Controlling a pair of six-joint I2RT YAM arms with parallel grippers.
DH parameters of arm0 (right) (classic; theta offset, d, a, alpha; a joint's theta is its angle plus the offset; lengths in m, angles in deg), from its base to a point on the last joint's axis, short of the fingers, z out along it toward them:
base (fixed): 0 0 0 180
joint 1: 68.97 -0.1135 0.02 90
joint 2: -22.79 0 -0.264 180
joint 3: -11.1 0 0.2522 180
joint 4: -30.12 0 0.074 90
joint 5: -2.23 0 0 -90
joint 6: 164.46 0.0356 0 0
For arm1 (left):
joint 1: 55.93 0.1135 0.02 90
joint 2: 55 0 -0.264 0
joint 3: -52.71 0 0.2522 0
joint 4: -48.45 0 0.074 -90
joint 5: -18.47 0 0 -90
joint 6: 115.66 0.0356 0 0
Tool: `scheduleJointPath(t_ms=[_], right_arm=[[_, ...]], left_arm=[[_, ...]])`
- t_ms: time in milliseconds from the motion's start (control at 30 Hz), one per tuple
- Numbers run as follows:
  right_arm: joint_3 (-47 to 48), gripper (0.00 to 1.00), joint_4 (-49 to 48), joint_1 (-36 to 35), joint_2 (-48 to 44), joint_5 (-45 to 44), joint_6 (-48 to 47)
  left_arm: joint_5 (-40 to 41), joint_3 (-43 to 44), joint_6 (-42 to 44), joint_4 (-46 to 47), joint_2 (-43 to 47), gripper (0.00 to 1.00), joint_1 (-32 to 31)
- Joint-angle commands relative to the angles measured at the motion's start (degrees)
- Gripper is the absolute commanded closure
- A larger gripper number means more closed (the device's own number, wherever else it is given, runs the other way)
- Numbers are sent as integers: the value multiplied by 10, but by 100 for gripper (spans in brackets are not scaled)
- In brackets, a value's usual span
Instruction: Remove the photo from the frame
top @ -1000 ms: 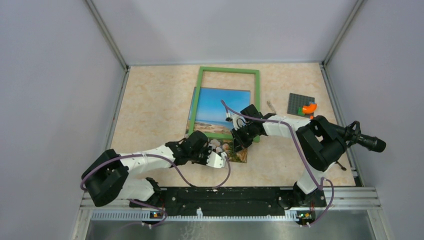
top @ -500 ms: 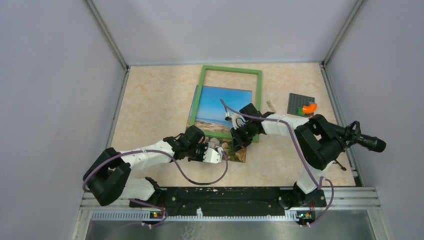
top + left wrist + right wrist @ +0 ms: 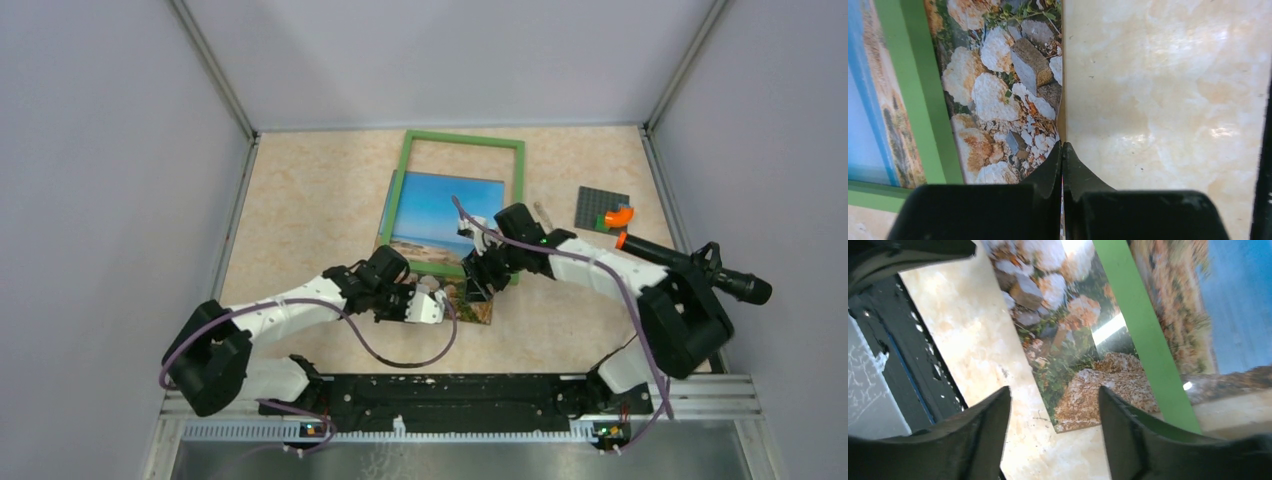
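Observation:
The frame (image 3: 463, 140), a thin green border, lies flat at the table's middle back. The photo (image 3: 440, 212) lies under the frame's near bar (image 3: 923, 100), and its rocky lower part (image 3: 998, 100) sticks out toward me. My left gripper (image 3: 432, 306) (image 3: 1063, 146) is shut on the photo's near edge, which curls up between the jaws. My right gripper (image 3: 480, 286) (image 3: 1054, 396) hangs open just above the photo's near right corner (image 3: 1073, 410), holding nothing. In the right wrist view the green bar (image 3: 1143, 340) runs beside its right finger.
A grey baseplate (image 3: 598, 203) with an orange brick (image 3: 621, 215) sits at the right. A black rod with an orange tip (image 3: 680, 258) lies near the right wall. A small pale stick (image 3: 541, 212) lies beside the frame. Walls enclose three sides.
My left gripper has closed onto the photo's near edge. The right gripper has opened, and its elbow has swung out to the right, uncovering the black rod.

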Motion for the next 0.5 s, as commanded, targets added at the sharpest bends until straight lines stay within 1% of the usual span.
scheduleJointPath(t_ms=[0, 133, 200, 233, 300, 333, 367, 400, 467], right_arm=[[-49, 30, -68, -4, -122, -2, -69], [-85, 25, -85, -4, -174, 9, -99], [-101, 23, -93, -5, -187, 6, -104], [-106, 22, -93, -5, -188, 2, -104], [-110, 19, -93, -5, -189, -3, -103], [-111, 17, -93, -5, -189, -4, -103], [-112, 17, -95, -5, -189, -5, -104], [-112, 17, -94, -5, -186, -5, -106], [-104, 18, -87, -4, -174, -8, -102]], left_arm=[[-48, 21, -20, -40, 61, 100, 2], [-44, 10, -22, -42, 81, 100, 2], [-20, -3, -24, -27, 80, 100, 2], [-3, -13, -26, -14, 79, 97, 2], [22, -25, -29, 8, 78, 74, 5], [25, -27, -21, 9, 77, 65, 10], [28, -29, -14, 8, 77, 60, 16], [26, -30, -4, 3, 77, 56, 27], [16, -32, 32, -11, 83, 53, 56]])
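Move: The photo's middle lies about 12 cm ahead and 7 cm to the right of the left hand, some 3 cm lower; its near-left corner is roughly 5 cm to that hand's left and level fore and aft. From the right hand, the photo's middle is about 9 cm ahead, 7 cm left and 5 cm below. The frame's near rail has its middle about 5 cm ahead and 6 cm left of the right hand, also below. The right hand rises 5 cm, the left 3, then both sink slightly, fingers opening over the photo's near strip. ##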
